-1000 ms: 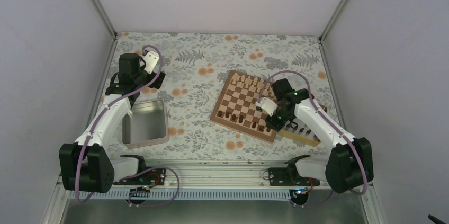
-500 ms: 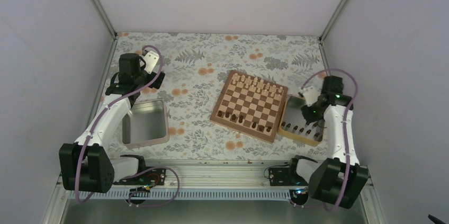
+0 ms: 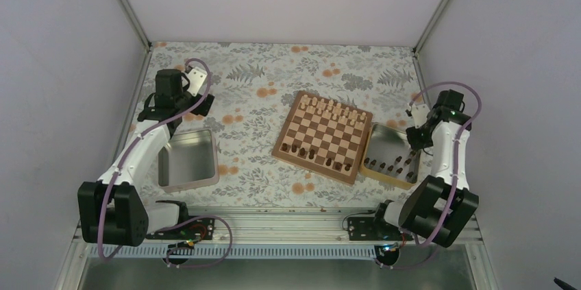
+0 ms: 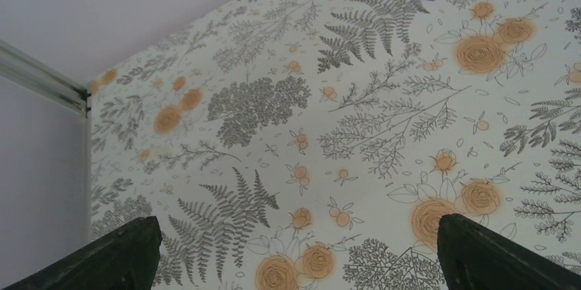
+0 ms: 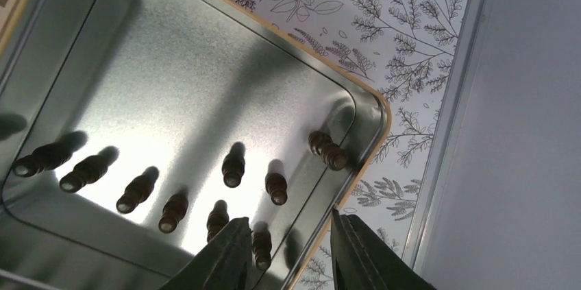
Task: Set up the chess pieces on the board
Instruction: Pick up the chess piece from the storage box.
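Note:
The board (image 3: 322, 134) lies slanted right of the table's middle. A few dark chess pieces (image 3: 331, 162) stand along its near edge, and pale pieces line the far edge. More dark chess pieces (image 5: 172, 212) stand upright in a metal tin (image 5: 171, 64) with a tan rim, right of the board (image 3: 381, 140). My right gripper (image 5: 289, 218) hangs open above the tin's far right corner with nothing between its fingers; one dark piece (image 5: 261, 247) stands just beside its left finger. My left gripper (image 4: 296, 220) hovers wide open and empty over the flowered cloth at the far left.
A grey metal tin (image 3: 189, 160) with nothing in it sits at the near left, beside the left arm. The enclosure's right wall (image 5: 521, 132) and its metal rail run close to the right gripper. Flowered cloth covers the table.
My right arm has swung from the board's near right corner out to the right, over the tin, and its jaws have widened. The left arm has not moved.

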Controlling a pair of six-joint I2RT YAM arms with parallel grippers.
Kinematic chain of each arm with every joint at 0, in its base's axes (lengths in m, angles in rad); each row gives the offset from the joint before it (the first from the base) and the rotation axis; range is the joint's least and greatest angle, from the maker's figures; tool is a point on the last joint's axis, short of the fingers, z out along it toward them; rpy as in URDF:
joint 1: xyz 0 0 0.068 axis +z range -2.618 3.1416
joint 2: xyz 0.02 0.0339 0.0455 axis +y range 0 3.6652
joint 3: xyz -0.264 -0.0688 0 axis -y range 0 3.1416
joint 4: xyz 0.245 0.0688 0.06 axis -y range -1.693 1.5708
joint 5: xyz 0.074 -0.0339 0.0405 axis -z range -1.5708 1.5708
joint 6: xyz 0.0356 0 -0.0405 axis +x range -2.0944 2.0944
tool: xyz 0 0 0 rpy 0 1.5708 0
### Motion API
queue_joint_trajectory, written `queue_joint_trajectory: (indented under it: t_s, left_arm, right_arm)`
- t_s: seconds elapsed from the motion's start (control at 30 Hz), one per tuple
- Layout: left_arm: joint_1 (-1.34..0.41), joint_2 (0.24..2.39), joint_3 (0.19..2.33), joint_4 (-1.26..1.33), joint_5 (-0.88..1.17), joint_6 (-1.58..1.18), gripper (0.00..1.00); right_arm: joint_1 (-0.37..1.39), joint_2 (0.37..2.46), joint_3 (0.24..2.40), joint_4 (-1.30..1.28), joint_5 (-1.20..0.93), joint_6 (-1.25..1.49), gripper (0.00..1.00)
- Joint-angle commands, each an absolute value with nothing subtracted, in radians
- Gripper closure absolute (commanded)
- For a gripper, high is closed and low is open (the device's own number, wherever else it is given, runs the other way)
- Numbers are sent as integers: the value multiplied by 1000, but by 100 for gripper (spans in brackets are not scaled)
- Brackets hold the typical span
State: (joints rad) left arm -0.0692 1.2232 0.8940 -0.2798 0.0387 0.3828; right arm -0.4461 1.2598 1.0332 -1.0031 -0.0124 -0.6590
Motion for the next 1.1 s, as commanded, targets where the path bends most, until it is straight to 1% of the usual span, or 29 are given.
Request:
queue_joint_trajectory:
  t_s: [0.0, 0.13, 0.33, 0.53, 0.73, 0.9, 1.07]
  left_arm:
    - [-68, 1257, 946, -315, 65, 364, 0]
    - [-68, 1282, 957, -324, 34, 369, 0]
    - [-68, 1301, 896, -271, -38, 394, 0]
    - [-68, 1329, 895, -263, -56, 399, 0]
    - [-68, 1329, 887, -256, -51, 400, 0]
    - [-67, 1322, 882, -253, -53, 401, 0]
    - [-68, 1322, 882, -252, -52, 402, 0]
  right_arm:
    - [-451, 1257, 992, -915, 11, -631, 68]
    - [-451, 1279, 954, -853, 17, -638, 67]
    - [-452, 1332, 902, -753, 81, -641, 68]
    - [-452, 1354, 890, -696, 85, -621, 69]
    - [-453, 1387, 876, -678, 131, -612, 70]
    - [-453, 1410, 864, -685, 112, -616, 72]
    - [-453, 1416, 852, -667, 123, -621, 73]
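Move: The dark chess piece nearest the storage box's far right corner stands about 3 cm ahead of the right hand, 3 cm to its right and 9 cm below. A neighbouring piece is some 4 cm nearer than that one and 3 cm to its left, with another 3 cm nearer and 6 cm to its left. The rim corner is about 4 cm beyond the target and 3 cm to its right. From the left hand the target lies roughly 82 cm right, 10 cm back, 15 cm below. The empty right hand sinks about 7 cm into the storage box towards the lone dark piece by the far right corner, going down first, then sliding some 3 cm right and slightly forward while its height holds, and at last sinking again while easing back, with the wrist tilting some 5 degrees and the fingers staying partly open, almost over the piece. The left arm, gripper empty and wide open, also lowers about 3.5 cm over bare table and drifts a little left and forward before stopping. ##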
